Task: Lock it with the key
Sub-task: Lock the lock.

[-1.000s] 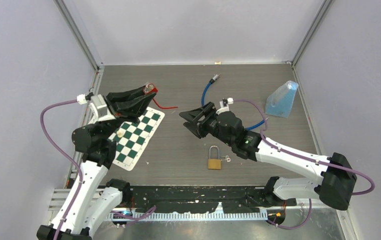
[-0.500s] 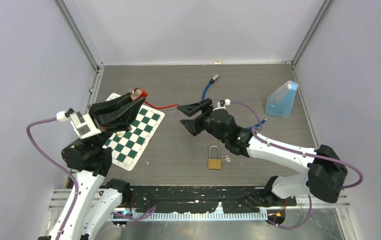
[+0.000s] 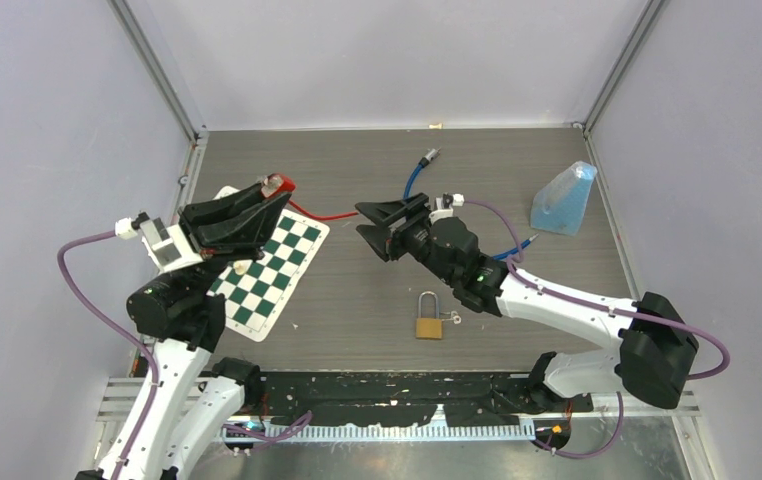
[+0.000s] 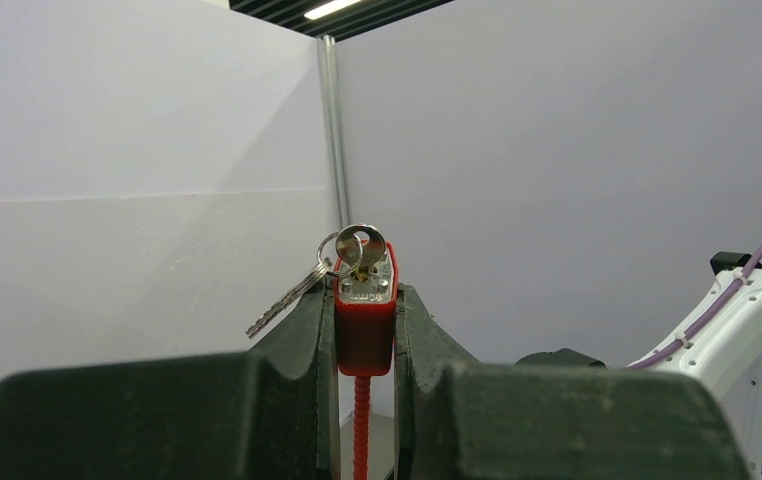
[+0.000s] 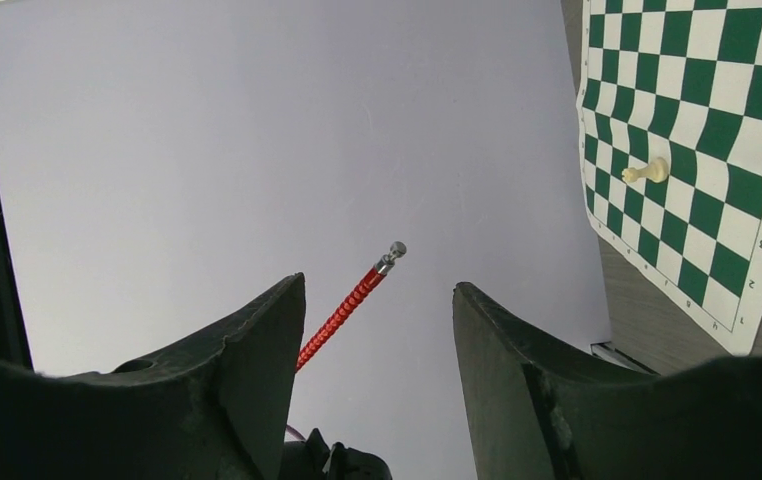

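My left gripper [image 4: 364,300] is shut on a red lock body [image 4: 364,320], held above the table. A silver key [image 4: 360,248] sits in its keyhole, and a spare key [image 4: 282,305] hangs from the ring. In the top view the lock [image 3: 279,184] is over the chessboard's far corner. Its red cable [image 3: 322,214] trails right towards my right gripper [image 3: 361,222]. In the right wrist view that gripper [image 5: 377,290] is open, and the cable's metal tip [image 5: 395,250] hangs just beyond the gap between the fingers, touching nothing.
A brass padlock [image 3: 429,318] with keys lies on the table near the front. A green-and-white chessboard [image 3: 277,275] with a pale pawn [image 3: 240,268] lies at the left. A blue cable [image 3: 415,178] and a blue bag [image 3: 564,200] are at the back right.
My left arm swung a little left with the red lock. My right gripper moved up and slightly towards the back to the cable's free end, its jaws widening then narrowing somewhat.
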### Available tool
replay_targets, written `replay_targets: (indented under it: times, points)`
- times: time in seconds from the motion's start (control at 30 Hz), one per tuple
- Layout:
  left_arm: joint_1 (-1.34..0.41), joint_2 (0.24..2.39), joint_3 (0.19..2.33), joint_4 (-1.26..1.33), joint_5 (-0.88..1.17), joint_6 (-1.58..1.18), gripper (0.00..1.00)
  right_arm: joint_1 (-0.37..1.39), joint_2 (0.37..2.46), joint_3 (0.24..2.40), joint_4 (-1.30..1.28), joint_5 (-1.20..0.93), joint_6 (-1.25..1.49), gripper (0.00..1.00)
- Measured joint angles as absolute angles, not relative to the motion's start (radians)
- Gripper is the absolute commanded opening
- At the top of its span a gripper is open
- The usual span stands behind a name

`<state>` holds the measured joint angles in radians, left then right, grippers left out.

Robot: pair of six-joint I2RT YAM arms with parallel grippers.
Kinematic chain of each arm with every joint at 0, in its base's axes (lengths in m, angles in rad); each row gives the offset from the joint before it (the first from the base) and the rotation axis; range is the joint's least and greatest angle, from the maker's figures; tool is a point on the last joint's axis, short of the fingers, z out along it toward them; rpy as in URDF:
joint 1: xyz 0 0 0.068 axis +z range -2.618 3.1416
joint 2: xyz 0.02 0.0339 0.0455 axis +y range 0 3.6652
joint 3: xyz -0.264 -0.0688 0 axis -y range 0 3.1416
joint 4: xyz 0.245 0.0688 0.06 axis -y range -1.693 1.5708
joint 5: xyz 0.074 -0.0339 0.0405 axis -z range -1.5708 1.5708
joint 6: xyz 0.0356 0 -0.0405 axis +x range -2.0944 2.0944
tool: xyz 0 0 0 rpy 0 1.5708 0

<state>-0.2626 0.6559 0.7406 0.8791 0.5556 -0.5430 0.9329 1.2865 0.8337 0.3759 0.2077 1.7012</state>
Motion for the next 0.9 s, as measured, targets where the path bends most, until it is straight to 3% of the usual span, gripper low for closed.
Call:
replay_targets:
  times: [0.3, 0.57, 0.9]
  points:
    - [-0.263, 0.656, 0.729, 0.888, 0.542, -0.55, 0.0, 0.933, 1.341, 0.865, 0.411, 0.158, 1.724, 0.55]
    - [-0.263, 0.662, 0.711, 0.895, 0.521, -0.562, 0.0, 0.933, 1.362, 0.888, 0.442, 0.13, 1.738, 0.3]
    - [-0.264, 0.661, 0.71, 0.863, 0.498, -0.593, 0.0, 0.926, 1.396, 0.915, 0.501, 0.12, 1.698, 0.06]
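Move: The red cable's free end hangs just off the right hand's open fingertips, roughly 1 cm ahead, 3 cm to the left and 2 cm above. The red lock sits about 14 cm left, 3 cm ahead and 14 cm above the right hand; the chessboard's middle is some 32 cm left, 9 cm back and 27 cm below. From the left hand, the cable end is about 12 cm right, 3 cm back and 12 cm below. Right hand eases about 3 cm left, 2 up, closing to pinch the red cable near its tip. ##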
